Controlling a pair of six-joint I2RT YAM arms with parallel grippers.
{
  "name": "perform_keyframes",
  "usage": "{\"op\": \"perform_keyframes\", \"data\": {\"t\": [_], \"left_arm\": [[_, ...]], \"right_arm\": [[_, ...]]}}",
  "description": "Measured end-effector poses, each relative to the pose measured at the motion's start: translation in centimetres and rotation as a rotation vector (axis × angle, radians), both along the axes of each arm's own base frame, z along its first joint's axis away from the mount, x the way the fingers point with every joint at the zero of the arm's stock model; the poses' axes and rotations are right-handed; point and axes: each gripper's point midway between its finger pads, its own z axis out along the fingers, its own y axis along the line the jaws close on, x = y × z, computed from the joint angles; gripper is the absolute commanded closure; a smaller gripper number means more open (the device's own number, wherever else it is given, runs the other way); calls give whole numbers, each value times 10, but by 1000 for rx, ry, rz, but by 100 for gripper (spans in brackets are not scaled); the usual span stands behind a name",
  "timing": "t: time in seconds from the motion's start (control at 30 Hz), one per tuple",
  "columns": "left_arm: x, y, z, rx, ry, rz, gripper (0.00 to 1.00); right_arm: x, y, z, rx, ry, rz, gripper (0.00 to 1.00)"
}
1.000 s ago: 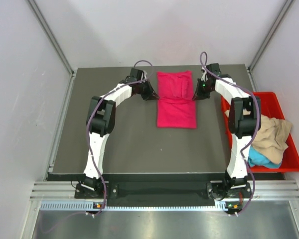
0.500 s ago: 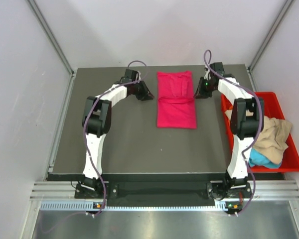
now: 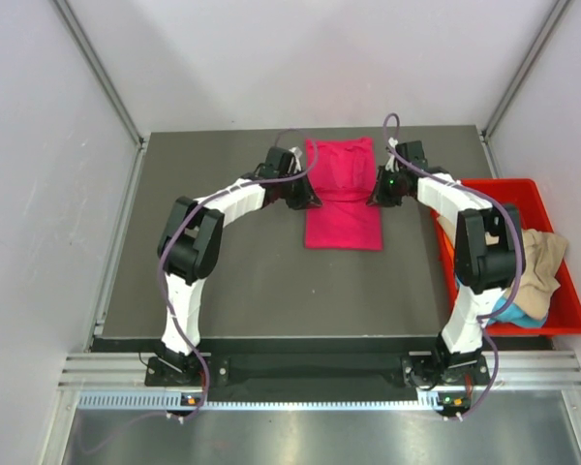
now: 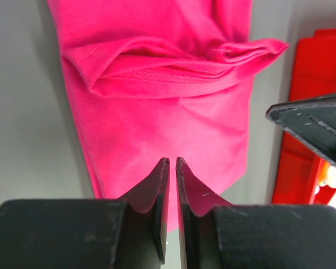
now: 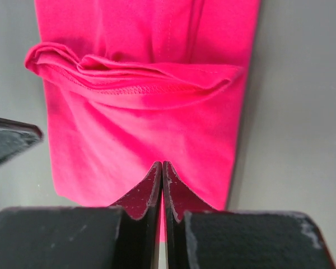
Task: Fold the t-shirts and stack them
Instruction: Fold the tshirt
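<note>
A magenta-pink t-shirt [image 3: 344, 199] lies flat at the back middle of the table, folded into a long strip with a cross fold [image 4: 168, 70] near its middle. My left gripper [image 3: 310, 196] is at the strip's left edge. Its jaws [image 4: 171, 161] stand a narrow slit apart over the pink cloth, with nothing between them. At the right edge my right gripper [image 3: 377, 190] has its fingertips [image 5: 161, 163] pressed together above the cloth, and nothing shows between them. Tan [image 3: 537, 260] and turquoise [image 3: 511, 308] t-shirts lie in the bin.
A red plastic bin [image 3: 565, 322] stands at the table's right edge, close beside the right arm. The dark table [image 3: 242, 281] ends at metal rails in front and on the left. White walls close in the back and sides.
Both grippers have moved inward from beside the pink t-shirt to its left and right edges. The left jaws have parted a little, and the right jaws are shut. The shirt has not moved.
</note>
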Motion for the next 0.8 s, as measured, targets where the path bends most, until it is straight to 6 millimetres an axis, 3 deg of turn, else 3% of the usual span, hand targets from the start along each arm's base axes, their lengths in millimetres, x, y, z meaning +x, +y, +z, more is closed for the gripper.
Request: {"op": "perform_keyframes", "data": {"t": [0.27, 0.6, 0.8], "left_arm": [[12, 8, -35, 63, 32, 45, 83], [43, 5, -30, 73, -22, 87, 83], [60, 0, -29, 77, -54, 95, 82]], "right_arm": [[17, 9, -12, 37, -34, -30, 100], [25, 8, -28, 32, -20, -58, 100], [37, 8, -27, 24, -35, -70, 100]]}}
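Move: The raised hem ridge across the middle of the t-shirt is the mark: its middle lies about 6 cm ahead, 5 cm right and 4 cm below the left gripper, and about 5 cm ahead, 7 cm left and 4 cm below the right one. The shirt's near edge runs some 13 cm nearer the base than that ridge, in line with it; the middle of its far half lies about 9 cm straight beyond the ridge. Bring both grippers, fingertips down, to the near side of the hem ridge. Drop the left one first by nearly 4 cm, then run it forward, about 6 cm in all; slide the right one forward about 4 cm while sinking some 3 cm. Keep the right fingers shut and the left ones just slightly apart, ending with the tips close against the ridge. ##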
